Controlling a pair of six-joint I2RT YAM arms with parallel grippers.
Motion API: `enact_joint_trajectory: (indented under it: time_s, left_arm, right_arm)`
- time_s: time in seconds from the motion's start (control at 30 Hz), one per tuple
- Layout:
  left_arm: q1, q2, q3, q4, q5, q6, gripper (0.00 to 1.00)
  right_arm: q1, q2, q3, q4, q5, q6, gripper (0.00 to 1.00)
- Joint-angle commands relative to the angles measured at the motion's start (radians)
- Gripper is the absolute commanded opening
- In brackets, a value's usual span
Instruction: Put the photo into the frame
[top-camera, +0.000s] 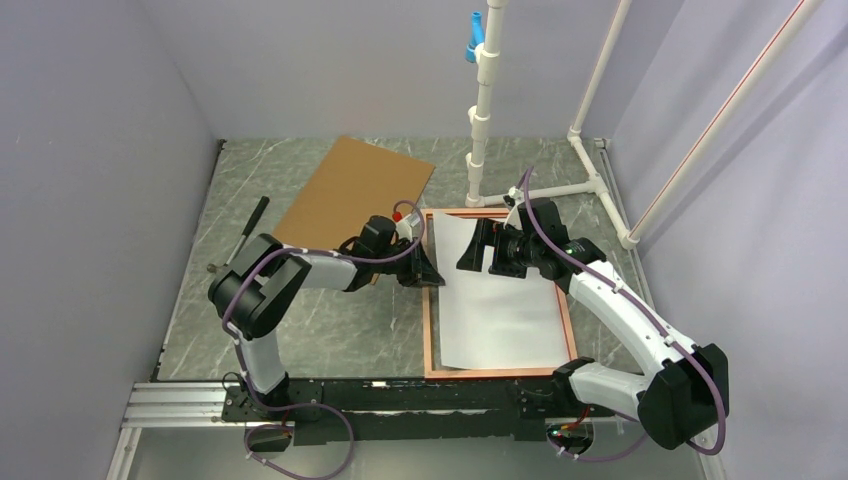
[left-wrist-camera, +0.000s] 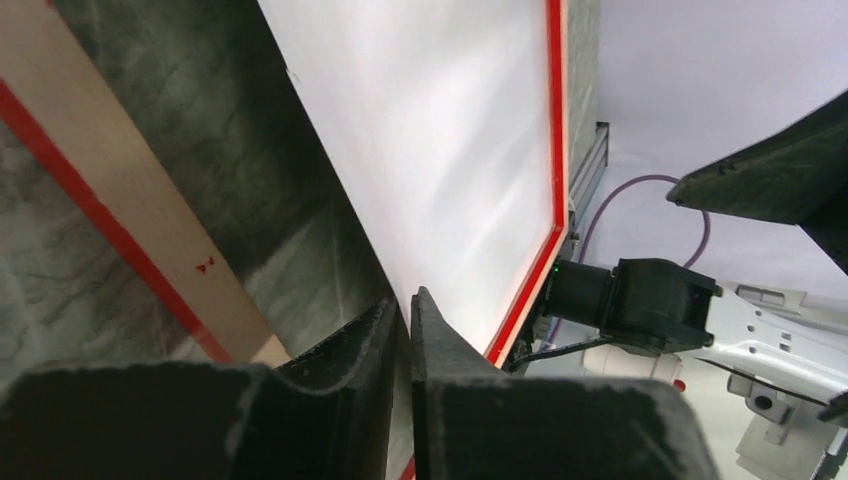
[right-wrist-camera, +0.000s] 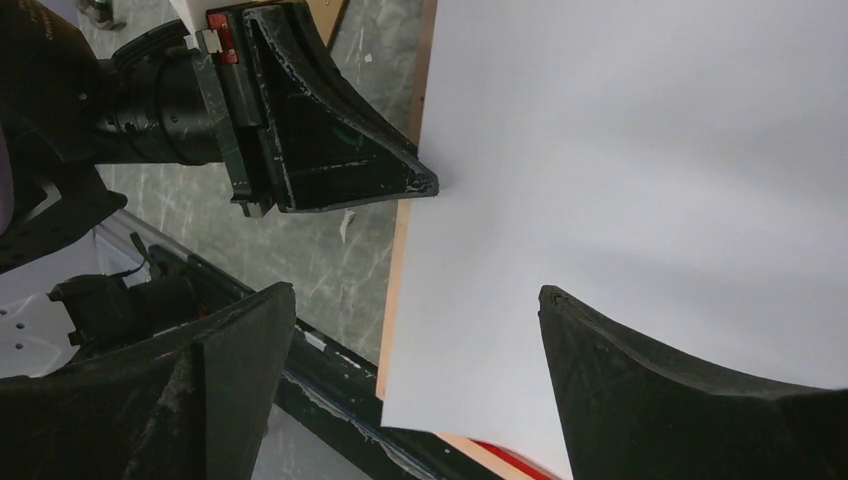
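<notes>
The frame (top-camera: 428, 340) lies flat on the table with its copper-orange back edge up; its red edge (left-wrist-camera: 556, 120) shows in the left wrist view and a copper strip of it (right-wrist-camera: 398, 270) in the right wrist view. The photo (top-camera: 500, 310) rests on it white back up, slightly askew, its image side hidden. My left gripper (top-camera: 436, 275) is at the photo's left edge, jaws pinched on the sheet (left-wrist-camera: 450, 150) with only a sliver of gap (left-wrist-camera: 403, 300). My right gripper (top-camera: 478, 250) hovers open over the photo's upper part (right-wrist-camera: 620, 150), nothing between its fingers (right-wrist-camera: 415, 292).
A plain brown backing board (top-camera: 355, 190) lies at the back left, just behind the left arm. A white pipe stand (top-camera: 482, 120) rises behind the frame's far edge. A thin black tool (top-camera: 250, 225) lies near the left wall. Walls close in on both sides.
</notes>
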Motion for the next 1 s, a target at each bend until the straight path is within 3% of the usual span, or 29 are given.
enact_joint_trajectory:
  time_s: [0.0, 0.13, 0.23, 0.5, 0.73, 0.97]
  left_arm:
    - [-0.008, -0.032, 0.051, -0.084, -0.059, 0.074, 0.21]
    - [-0.018, -0.081, 0.069, -0.189, -0.125, 0.146, 0.55]
    - [-0.028, -0.118, 0.088, -0.266, -0.18, 0.201, 0.67]
    - [-0.056, -0.231, 0.105, -0.413, -0.382, 0.293, 0.75]
    - [-0.067, -0.344, 0.095, -0.597, -0.677, 0.34, 0.78]
    - [-0.062, -0.352, 0.129, -0.732, -0.85, 0.422, 0.83]
  right_arm:
    - [-0.005, -0.016, 0.004, 0.006, -0.004, -0.014, 0.93]
    - [-0.005, -0.011, 0.005, 0.011, -0.008, -0.014, 0.93]
    - [-0.005, -0.008, 0.005, 0.013, -0.011, -0.014, 0.93]
    - [-0.005, 0.0, 0.008, 0.018, -0.015, -0.014, 0.93]
    - [-0.005, 0.015, 0.005, 0.031, -0.032, -0.013, 0.93]
    - [0.002, 0.081, 0.011, 0.101, -0.061, 0.042, 0.93]
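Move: The left hand holds the photo by its left edge just inside the frame; the frame's middle lies about 12 cm to its right, 1 cm back and 5 cm below. The frame's left rail is some 2 cm left and level fore-and-aft, the brown board about 19 cm left and 19 cm ahead. From the open right hand, the frame's middle lies about 4 cm right, level fore-and-aft, some 14 cm below. Left hand opens, letting go of the photo's left edge, and withdraws some 10 cm left, fingers tipping downward. ##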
